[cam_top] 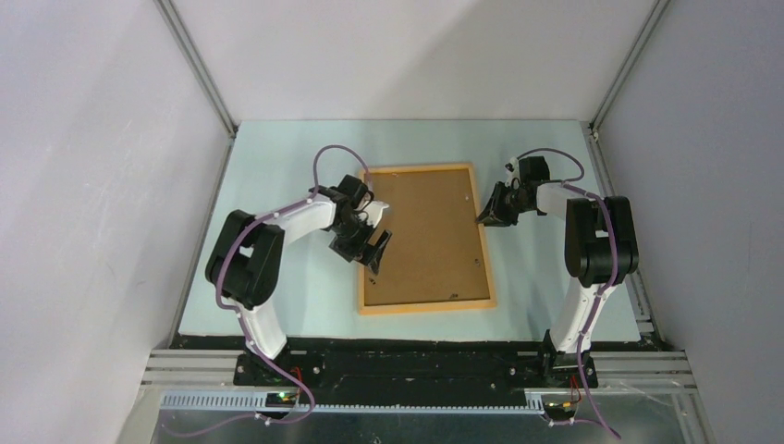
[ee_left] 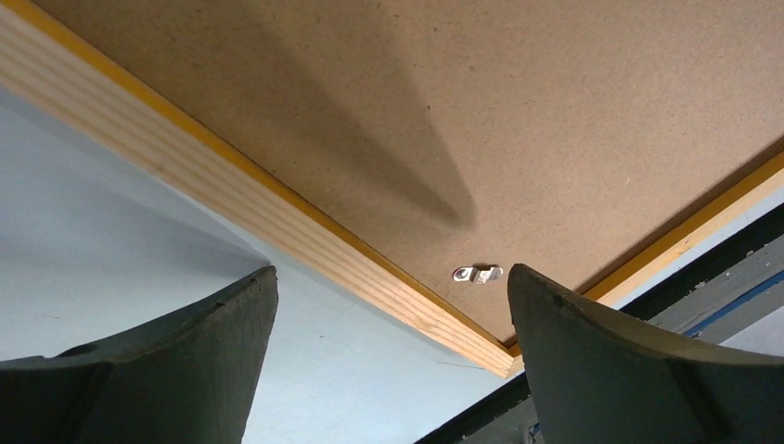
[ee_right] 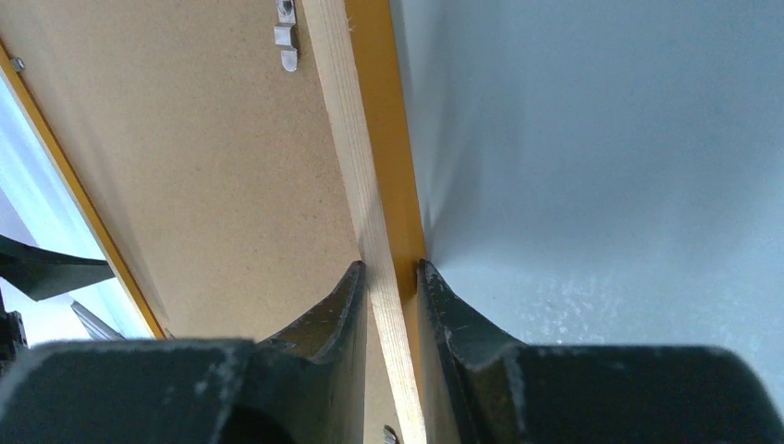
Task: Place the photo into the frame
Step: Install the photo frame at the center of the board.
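Note:
The frame (cam_top: 425, 304) lies back side up in the middle of the table, with the plain brown backing board (cam_top: 427, 236) set in it. The photo is not in view. My left gripper (cam_top: 374, 250) is open and empty, above the frame's left rail (ee_left: 277, 217). My right gripper (cam_top: 483, 220) is shut on the frame's right rail (ee_right: 347, 120), one finger inside on the board side and one outside. Its jaws (ee_right: 390, 268) pinch the light wood edge.
Small metal retaining clips sit on the backing board near the rails (ee_left: 477, 274) (ee_right: 287, 42). The pale blue table mat (cam_top: 277, 166) surrounds the frame. White walls enclose the left, back and right. The black table edge (cam_top: 416, 344) runs along the front.

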`<state>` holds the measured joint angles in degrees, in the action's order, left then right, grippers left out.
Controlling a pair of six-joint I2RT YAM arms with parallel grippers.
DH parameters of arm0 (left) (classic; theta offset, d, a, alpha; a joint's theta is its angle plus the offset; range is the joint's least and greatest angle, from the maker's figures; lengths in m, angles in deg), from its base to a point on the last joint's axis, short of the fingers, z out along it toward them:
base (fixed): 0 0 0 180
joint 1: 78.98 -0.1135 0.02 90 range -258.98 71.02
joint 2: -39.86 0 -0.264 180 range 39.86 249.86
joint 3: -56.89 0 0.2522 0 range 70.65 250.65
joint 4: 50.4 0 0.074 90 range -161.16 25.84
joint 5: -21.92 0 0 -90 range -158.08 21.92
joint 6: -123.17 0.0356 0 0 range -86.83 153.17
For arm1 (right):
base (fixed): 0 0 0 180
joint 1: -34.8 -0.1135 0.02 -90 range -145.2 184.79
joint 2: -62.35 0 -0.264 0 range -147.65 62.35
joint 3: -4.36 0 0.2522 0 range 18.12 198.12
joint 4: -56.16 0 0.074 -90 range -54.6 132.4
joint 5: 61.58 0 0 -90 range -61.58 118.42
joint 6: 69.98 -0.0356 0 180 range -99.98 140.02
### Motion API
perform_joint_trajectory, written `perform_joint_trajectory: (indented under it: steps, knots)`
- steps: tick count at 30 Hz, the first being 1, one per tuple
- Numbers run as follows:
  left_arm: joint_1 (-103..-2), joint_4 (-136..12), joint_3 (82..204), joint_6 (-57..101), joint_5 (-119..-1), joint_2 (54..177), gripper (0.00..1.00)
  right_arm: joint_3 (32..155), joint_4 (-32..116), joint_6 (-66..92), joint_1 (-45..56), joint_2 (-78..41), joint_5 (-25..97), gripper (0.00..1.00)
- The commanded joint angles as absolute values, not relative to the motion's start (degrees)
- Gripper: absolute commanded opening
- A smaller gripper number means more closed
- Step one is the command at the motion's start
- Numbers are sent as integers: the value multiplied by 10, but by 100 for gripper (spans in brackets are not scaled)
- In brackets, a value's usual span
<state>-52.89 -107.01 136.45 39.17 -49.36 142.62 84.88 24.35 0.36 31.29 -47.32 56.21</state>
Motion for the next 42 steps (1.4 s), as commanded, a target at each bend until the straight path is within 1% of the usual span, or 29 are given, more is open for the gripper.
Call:
perform_joint_trajectory:
  steps: [1, 15, 18, 25, 32, 42]
  knots:
    - [-513, -1071, 1364, 388, -487, 1429, 98, 852, 282, -25, 318, -477, 571, 0]
    - [-461, -1066, 1349, 392, -575, 1415, 92, 852, 291, -19, 320, -475, 597, 0]
    - [-459, -1063, 1354, 390, -583, 1420, 88, 852, 291, -16, 320, -470, 602, 0]
    - [-457, -1059, 1361, 388, -593, 1436, 83, 852, 285, -9, 319, -470, 602, 0]
    - [-456, -1059, 1345, 404, -602, 1425, 79, 852, 286, -7, 322, -475, 603, 0]
    - [-456, -1062, 1327, 428, -614, 1405, 67, 852, 286, -5, 324, -474, 608, 0]
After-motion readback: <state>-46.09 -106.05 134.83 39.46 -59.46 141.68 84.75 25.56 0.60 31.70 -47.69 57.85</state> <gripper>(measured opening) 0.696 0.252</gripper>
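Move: The left hand's fingers are astride the near end of the frame's left bar. That stretch of bar is roughly 1 cm to its left, level fore and aft, and 2 cm below. The metal clip on the backboard sits about 4 cm back and 3 cm right of the hand, and the frame's back bar crosses about 12 cm behind it. From the right hand, the same stretch of left bar lies some 30 cm left and 13 cm back. Lower the left gripper about 1 cm astride the left bar, first easing it 1 cm back and 1 cm right, then drifting left again. Swing the wrist some 10 degrees so the fingers point more nearly straight down, and close them part way, bringing the inner finger against the clip. Keep the right gripper still, holding its pinch on the right bar. ##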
